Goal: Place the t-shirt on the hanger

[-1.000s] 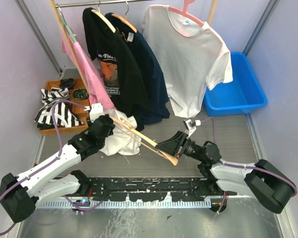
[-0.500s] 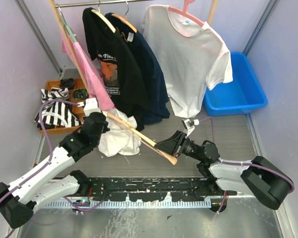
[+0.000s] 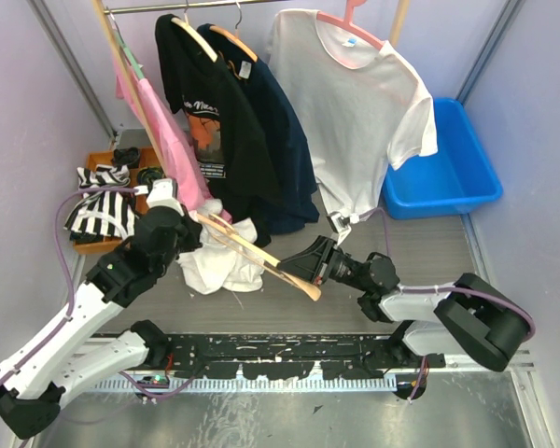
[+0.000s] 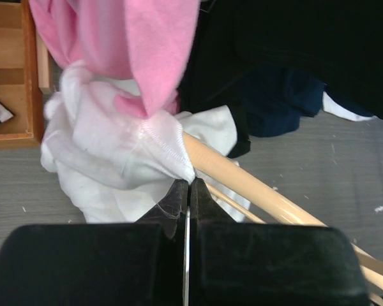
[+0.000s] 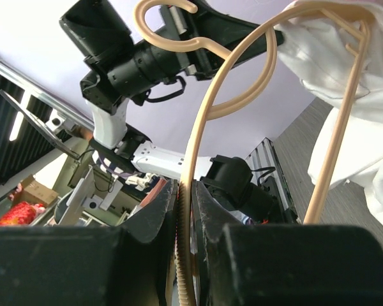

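Note:
The white t-shirt (image 3: 222, 263) lies bunched on the table below the rack, draped over the far end of the wooden hanger (image 3: 261, 258). My left gripper (image 3: 194, 225) is shut on a hem fold of the t-shirt (image 4: 115, 156) at its upper left, right beside the hanger's arm (image 4: 255, 191). In the left wrist view the fingertips (image 4: 179, 194) pinch the cloth's edge. My right gripper (image 3: 303, 269) is shut on the hanger's near arm (image 5: 190, 166), holding it slanted above the table. The hook curls overhead in the right wrist view, and the t-shirt (image 5: 335, 60) hangs over the far end.
A clothes rack at the back holds a pink t-shirt (image 3: 168, 140), a black one (image 3: 210, 112), a navy one (image 3: 280, 140) and a white one on a pink hanger (image 3: 355, 103). A blue bin (image 3: 443, 168) stands back right. An orange tray (image 3: 107, 201) with striped cloth sits back left.
My left gripper has shut on the t-shirt and risen. The right gripper has shifted the hanger a little left and farther away.

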Tool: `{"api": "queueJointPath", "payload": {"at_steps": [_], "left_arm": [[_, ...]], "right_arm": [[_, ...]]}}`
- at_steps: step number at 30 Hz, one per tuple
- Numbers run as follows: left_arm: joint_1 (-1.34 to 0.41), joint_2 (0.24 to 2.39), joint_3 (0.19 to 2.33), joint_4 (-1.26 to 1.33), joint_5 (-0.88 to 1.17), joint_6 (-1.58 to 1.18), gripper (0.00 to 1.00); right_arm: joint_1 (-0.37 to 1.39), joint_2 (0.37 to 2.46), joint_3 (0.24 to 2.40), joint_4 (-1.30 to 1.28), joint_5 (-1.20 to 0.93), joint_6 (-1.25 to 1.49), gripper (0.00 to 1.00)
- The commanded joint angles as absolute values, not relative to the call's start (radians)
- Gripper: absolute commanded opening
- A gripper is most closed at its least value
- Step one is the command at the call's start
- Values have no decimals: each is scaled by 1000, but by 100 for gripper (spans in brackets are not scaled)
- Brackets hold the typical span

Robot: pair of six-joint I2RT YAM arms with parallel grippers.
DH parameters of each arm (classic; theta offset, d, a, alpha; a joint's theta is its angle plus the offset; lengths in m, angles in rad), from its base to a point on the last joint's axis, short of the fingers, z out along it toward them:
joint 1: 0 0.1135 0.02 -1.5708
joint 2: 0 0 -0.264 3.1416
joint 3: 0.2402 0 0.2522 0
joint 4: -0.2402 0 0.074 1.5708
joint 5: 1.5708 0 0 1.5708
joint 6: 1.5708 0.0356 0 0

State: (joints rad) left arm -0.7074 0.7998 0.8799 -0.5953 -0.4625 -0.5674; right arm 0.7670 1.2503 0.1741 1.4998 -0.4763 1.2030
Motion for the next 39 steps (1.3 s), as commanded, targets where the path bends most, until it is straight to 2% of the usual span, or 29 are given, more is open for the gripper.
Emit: {"api": "queueJointPath", "payload": {"at_steps": [1,10,14,17,19,21,24,32,39], "left_arm": [[-711,795,974,-652,-285,-598,0],[-712,817,1036,-684,-74,-620,0],[-712,816,1019,-710,-34,-615,5],[-712,810,999,-739,-55,-609,12],[-713,806,990,-760,-72,-606,25],[-713,802,985,-775,-90,-606,33],[-713,796,990,-801,-114,-602,40],[-712,761,1018,-895,-140,-597,43],[-712,704,1078,-1033,-250,-577,45]], "right_arm": [[776,1331,272,1630,-453,1204,1],[824,1541,403,1695,-456,1231,1],[838,1592,434,1694,-467,1226,1],[852,1621,452,1694,-474,1223,1],[866,1635,459,1694,-480,1218,1],[881,1650,464,1694,-477,1212,1],[902,1671,464,1695,-471,1202,1],[934,1703,443,1696,-448,1180,1],[936,1706,444,1695,-451,1178,1]]}}
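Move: The left hand pinches the T-shirt's edge, with the shoulder of the hanger that goes into it about 3 cm ahead, 1 cm right and 3 cm below; the T-shirt's bulk hangs some 12 cm below and 2 cm back. The pink shirt's lower end is about 8 cm ahead and 2 cm left, the black shirt 8 cm ahead and 9 cm right. From the right hand, gripping the hanger, the pinched edge lies roughly 18 cm left, 10 cm ahead and slightly higher. The right hand keeps its grip and feeds the hanger about 9 cm left into the T-shirt, at first also slightly forward, then sinking some 6 cm and easing back, while the left hand draws the pinched edge right, back and a little up over the hanger. The left fingers then open nearly halfway, letting go, and withdraw back (7 cm overall), turned about 15 degrees clockwise and tipped down. ##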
